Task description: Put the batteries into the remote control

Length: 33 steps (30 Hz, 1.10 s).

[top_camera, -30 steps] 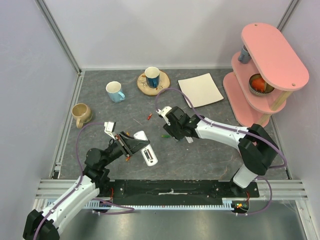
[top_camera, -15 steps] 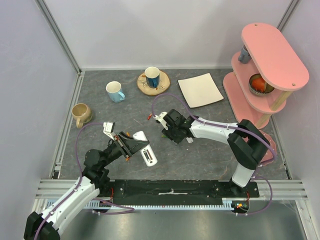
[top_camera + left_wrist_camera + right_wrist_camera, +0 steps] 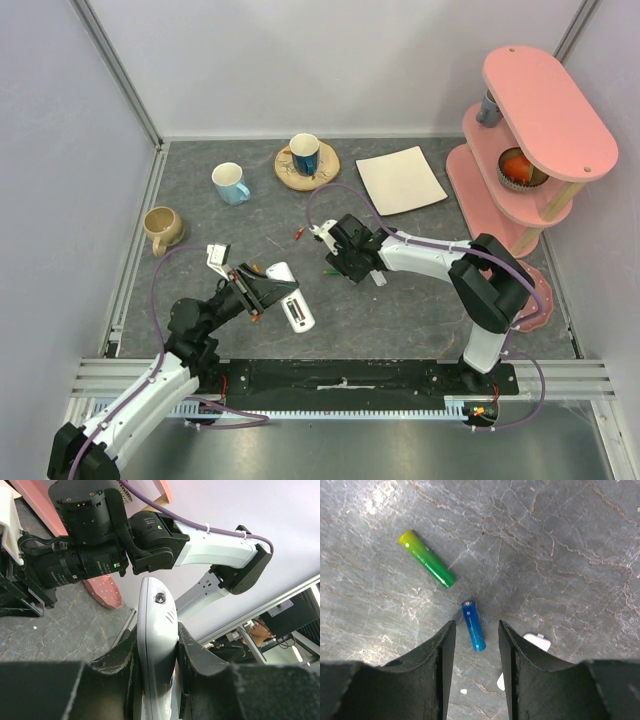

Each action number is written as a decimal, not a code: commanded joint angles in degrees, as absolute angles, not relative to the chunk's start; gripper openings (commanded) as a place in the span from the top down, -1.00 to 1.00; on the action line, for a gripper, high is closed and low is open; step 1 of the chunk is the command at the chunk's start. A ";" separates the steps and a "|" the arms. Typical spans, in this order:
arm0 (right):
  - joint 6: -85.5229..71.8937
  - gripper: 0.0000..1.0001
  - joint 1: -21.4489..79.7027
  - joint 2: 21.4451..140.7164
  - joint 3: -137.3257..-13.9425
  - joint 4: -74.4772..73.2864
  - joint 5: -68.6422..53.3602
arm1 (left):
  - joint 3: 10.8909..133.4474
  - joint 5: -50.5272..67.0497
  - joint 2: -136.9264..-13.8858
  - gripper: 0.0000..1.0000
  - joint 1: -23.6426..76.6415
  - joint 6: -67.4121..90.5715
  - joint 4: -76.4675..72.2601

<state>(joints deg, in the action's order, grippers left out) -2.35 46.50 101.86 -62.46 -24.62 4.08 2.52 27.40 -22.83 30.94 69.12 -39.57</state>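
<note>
My left gripper point(image 3: 262, 290) is shut on the white remote control point(image 3: 289, 298), holding it tilted above the table. In the left wrist view the remote control point(image 3: 156, 615) stands on edge, clamped between both pads of the left gripper point(image 3: 156, 636). My right gripper point(image 3: 337, 262) hangs low over the table's middle. Its jaws are open, and a blue battery point(image 3: 473, 625) lies on the table between the fingers of the right gripper point(image 3: 476, 626), touching neither. A green battery point(image 3: 426, 558) lies a little beyond. A red battery point(image 3: 298, 234) lies left of the right gripper.
A small white plastic piece point(image 3: 537, 641) lies beside the right finger. A tan mug point(image 3: 160, 228), a light-blue mug point(image 3: 230, 183) and a dark-blue mug point(image 3: 304, 154) on a wooden coaster stand at the back. A white square plate point(image 3: 400, 179) and a pink tiered stand point(image 3: 530, 140) are at the right.
My right gripper has moved slightly down and its jaws have narrowed around the blue battery. The left arm and the remote control have not moved.
</note>
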 commanded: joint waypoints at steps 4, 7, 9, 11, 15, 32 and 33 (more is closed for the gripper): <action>-1.76 0.10 46.23 103.71 -65.13 -23.20 1.23 | -4.39 28.21 -23.91 0.96 30.67 67.85 -43.24; -1.67 0.15 46.23 103.80 -64.78 -23.38 0.97 | -4.92 28.13 -23.64 0.96 30.67 67.94 -43.33; -1.76 0.17 46.23 103.97 -64.69 -23.73 0.88 | -4.83 28.04 -23.82 0.96 30.67 67.94 -43.42; -1.85 0.21 46.14 104.15 -64.43 -23.91 0.53 | -4.92 27.95 -23.82 0.96 30.67 67.94 -43.59; -2.37 0.48 45.97 104.33 -63.72 -24.17 0.17 | -4.92 28.21 -23.82 0.96 30.76 67.94 -43.68; -22.32 1.00 44.91 82.90 -55.99 -16.53 1.67 | 1.22 28.57 -41.56 0.96 30.76 66.27 -55.44; -24.15 1.00 45.61 79.75 -55.73 -16.26 2.10 | 1.75 28.48 -44.70 0.96 30.76 66.36 -56.42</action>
<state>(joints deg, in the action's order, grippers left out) -16.60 44.86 89.38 -56.49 -21.69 0.86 2.52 27.59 -38.44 30.92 68.64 -46.92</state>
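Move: The blue battery lies on the table almost between the right hand's open fingertips, about 1 cm to the left of the hand point and 1 cm below it. The green battery is some 6 cm to the hand's left and 1 cm farther out, the white cover roughly 4 cm to its right and level with it. From the left hand, which is raised and still holding the remote, the blue battery is about 11 cm ahead, 12 cm right and 22 cm below. The blue battery is pinched where it lies: the right hand eases about 1 cm left over it and barely lower, and shuts its fingers on its sides. It then lifts the battery some 5 cm, drawing slightly back, rolling its left side up and turning clockwise, each 10 to 15 degrees. Late on, the left hand, keeping its grip on the remote, sinks 3 to 4 cm and goes about 2 cm forward. ##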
